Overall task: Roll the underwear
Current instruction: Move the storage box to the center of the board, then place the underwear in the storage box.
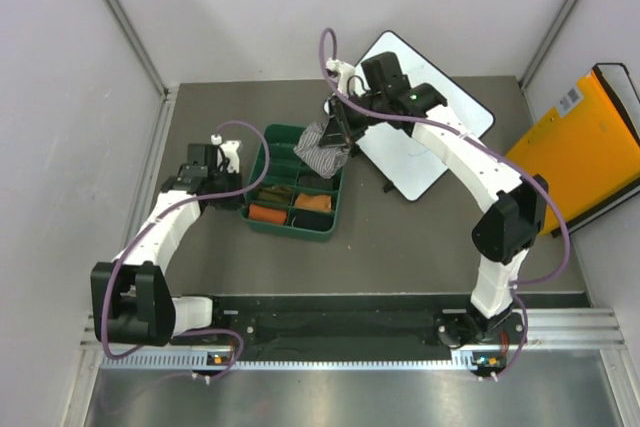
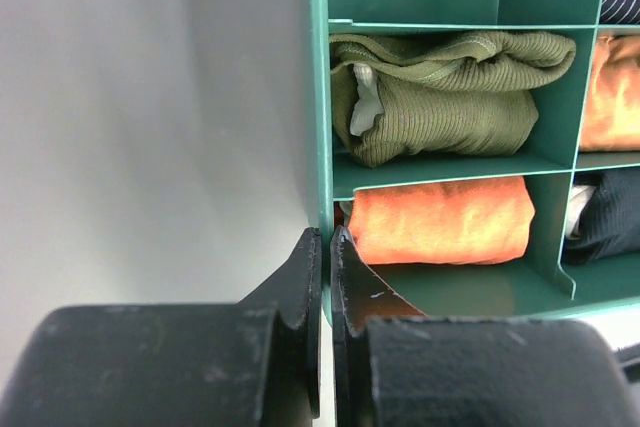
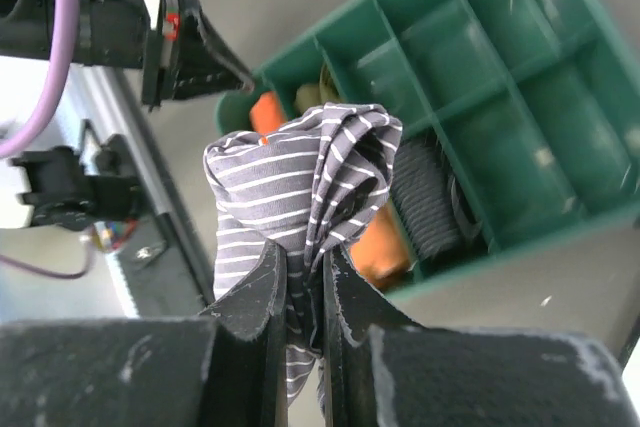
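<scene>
My right gripper (image 3: pixel 305 257) is shut on a grey underwear with fine white stripes (image 3: pixel 290 167), which hangs bunched above the green divided tray (image 3: pixel 520 77). From above, that striped underwear (image 1: pixel 322 147) hovers over the tray's far right part, under the right gripper (image 1: pixel 342 139). My left gripper (image 2: pixel 327 242) is shut on the tray's left wall (image 2: pixel 320 97), one finger on each side of it. Inside the tray lie a rolled olive underwear (image 2: pixel 450 97), an orange roll (image 2: pixel 440 219), a dark roll (image 2: pixel 610 217) and another orange one (image 2: pixel 612 92).
A white board (image 1: pixel 425 112) lies on the table right of the tray (image 1: pixel 262 152), beneath the right arm. An orange folder (image 1: pixel 590 147) leans at the far right. Grey walls close in the table on the left, back and right.
</scene>
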{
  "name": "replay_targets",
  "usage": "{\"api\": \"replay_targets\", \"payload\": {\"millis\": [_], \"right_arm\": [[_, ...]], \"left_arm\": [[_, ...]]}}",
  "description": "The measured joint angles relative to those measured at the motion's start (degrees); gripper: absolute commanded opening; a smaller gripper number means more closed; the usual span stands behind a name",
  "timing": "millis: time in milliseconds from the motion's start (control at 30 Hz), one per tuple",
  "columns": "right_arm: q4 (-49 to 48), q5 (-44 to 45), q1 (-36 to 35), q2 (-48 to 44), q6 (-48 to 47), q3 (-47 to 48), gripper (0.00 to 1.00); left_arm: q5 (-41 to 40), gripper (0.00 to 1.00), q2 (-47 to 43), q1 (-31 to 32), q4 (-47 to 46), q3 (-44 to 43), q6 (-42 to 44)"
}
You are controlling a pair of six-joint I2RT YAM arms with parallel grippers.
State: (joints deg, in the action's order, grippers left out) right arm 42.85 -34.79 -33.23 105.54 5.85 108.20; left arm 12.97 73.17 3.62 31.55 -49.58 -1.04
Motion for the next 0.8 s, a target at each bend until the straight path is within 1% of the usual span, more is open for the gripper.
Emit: {"api": "replay_targets", "payload": {"millis": [133, 367, 567, 700, 800], "right_arm": [[-2.16, 4.79, -3.54, 0.11, -4.57, -0.07, 0.00], [-6.29, 12.87, -8.57, 1.97, -10.67, -3.93, 0.00], [-10.29, 17.66, -9.64, 5.46, -13.99, -6.54, 0.00], [-12.48, 20.24, -9.77, 6.93, -15.98, -7.54, 0.00], [-14.27, 21.14, -9.90, 7.52, -17.07, -8.13, 0.00]], "left_arm": [[0.74, 0.00, -0.68, 1.46, 0.09, 0.31, 0.28], [0.07, 0.00, -0.63, 4.37, 0.44, 0.31, 0.42], [0.59, 0.00, -0.57, 7.13, 0.28, 0.31, 0.39], [2.89, 0.00, -0.50, 9.60, -0.55, 0.33, 0.44], [4.31, 0.00, -0.50, 10.08, -0.50, 0.48, 0.76]]}}
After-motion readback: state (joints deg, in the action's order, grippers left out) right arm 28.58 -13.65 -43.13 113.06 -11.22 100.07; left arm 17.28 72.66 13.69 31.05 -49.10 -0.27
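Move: The left fingers already grip the storage box's left rim near its close end; the middle of the table lies some 25 cm to their right and 4 cm ahead, the orange roll 5 cm right and 2 cm back, the olive roll 6 cm right and 2 cm ahead. The right hand still holds the rolled striped underwear; the box's empty compartment beyond the olive roll lies about 13 cm left, 2 cm ahead and 17 cm below it. Left, gripping the rim, drags the box 6 cm right, turning clockwise; right lowers the underwear 10 cm towards it. ##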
